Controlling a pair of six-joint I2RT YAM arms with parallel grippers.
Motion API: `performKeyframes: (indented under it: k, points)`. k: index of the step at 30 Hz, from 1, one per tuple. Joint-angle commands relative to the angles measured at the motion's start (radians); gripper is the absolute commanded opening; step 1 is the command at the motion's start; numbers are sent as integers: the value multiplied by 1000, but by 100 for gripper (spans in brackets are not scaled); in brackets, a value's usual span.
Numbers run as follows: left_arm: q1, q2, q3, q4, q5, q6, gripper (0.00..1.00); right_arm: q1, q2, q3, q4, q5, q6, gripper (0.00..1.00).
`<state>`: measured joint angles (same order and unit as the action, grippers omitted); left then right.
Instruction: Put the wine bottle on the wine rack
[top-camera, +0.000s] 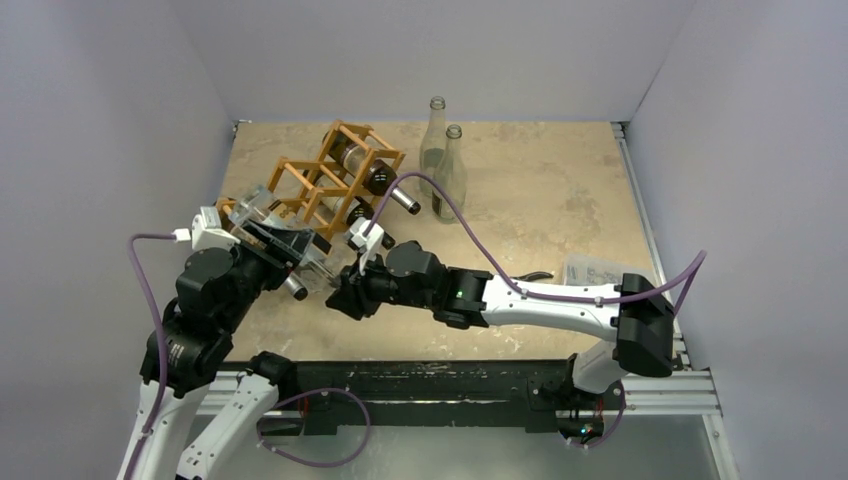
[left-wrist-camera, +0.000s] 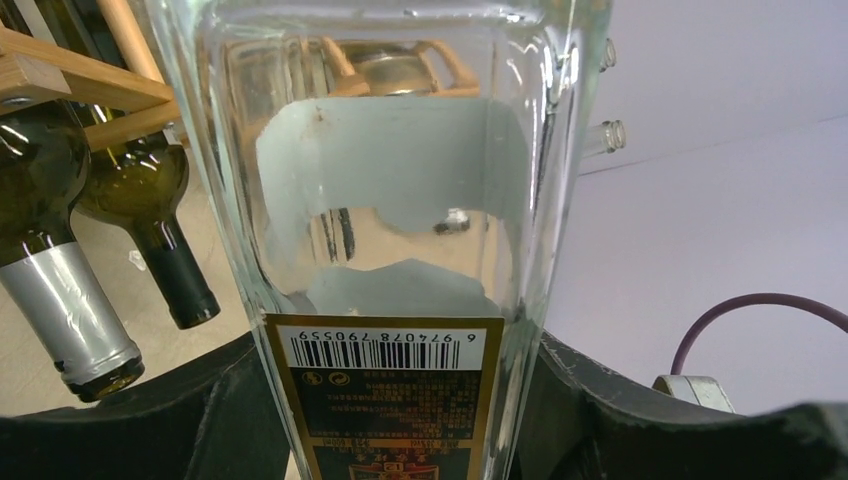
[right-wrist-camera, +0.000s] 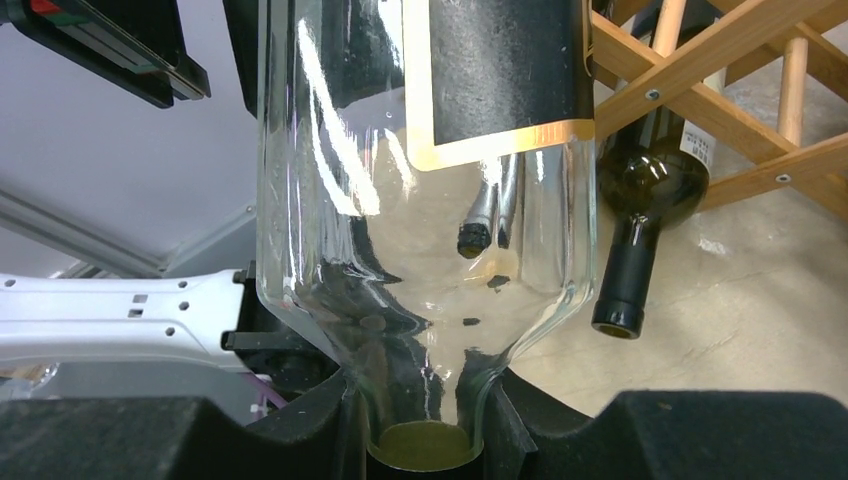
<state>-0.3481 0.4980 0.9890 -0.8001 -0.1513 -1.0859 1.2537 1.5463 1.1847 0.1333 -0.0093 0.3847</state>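
Note:
The wine bottle (top-camera: 258, 215), clear and square-sided with a black and gold label, is held off the table just in front of the wine rack (top-camera: 335, 175). My left gripper (top-camera: 283, 245) is opening around its body; in the left wrist view the bottle (left-wrist-camera: 385, 200) fills the space between the dark fingers (left-wrist-camera: 120, 420) of that gripper (left-wrist-camera: 400, 425). My right gripper (top-camera: 320, 287) is shut on the bottle's neck, and the right wrist view shows the neck of the bottle (right-wrist-camera: 420, 250) pinched between that gripper's (right-wrist-camera: 425, 425) pads. The rack's wooden bars (right-wrist-camera: 720, 60) lie close behind.
Dark wine bottles (top-camera: 385, 185) lie in the rack, necks pointing toward me (left-wrist-camera: 45, 210) (right-wrist-camera: 640, 200). Two empty clear bottles (top-camera: 436, 135) (top-camera: 452, 175) stand at the back beside the rack. A small plastic bag (top-camera: 590, 270) lies at the right edge. Walls enclose the table.

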Motion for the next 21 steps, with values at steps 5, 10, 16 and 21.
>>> performKeyframes:
  k: [5,10,16,21]
  points:
    - [-5,9,118,-43,13,-3,99,-34,-94,-32,217,36,186,0]
    - [-5,-14,135,-97,-66,-1,100,-64,-124,-63,268,47,324,0]
    - [-5,-14,174,-151,-170,27,100,-155,-151,-119,354,-42,446,0]
    - [-5,-13,196,-125,-187,159,96,-171,-213,-120,259,-29,385,0]
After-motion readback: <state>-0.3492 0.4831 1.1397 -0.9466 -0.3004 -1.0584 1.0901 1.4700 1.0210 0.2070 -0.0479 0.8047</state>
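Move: The right hand grips the clear bottle by its neck while the left hand still has its body. The rack's free middle slot lies about 25 cm ahead of the right hand, 9 cm to its left and 8 cm lower. The silver-capped bottle at the rack's far end is roughly 28 cm ahead and 4 cm right; the black-capped bottle below it, some 25 cm ahead, 2 cm left. From the left hand, the slot is about 19 cm ahead, 2 cm left and 14 cm down. Forward and to the right by some 6 cm, dipping about 2.5 cm before rising slightly, the right hand keeps its hold on the neck, carries the clear bottle towards the middle slot, rolls roughly 25 degrees and swings a little clockwise. The left fingers open wide and let go of the body, then the hand backs off left, up and back, about 5 cm. ##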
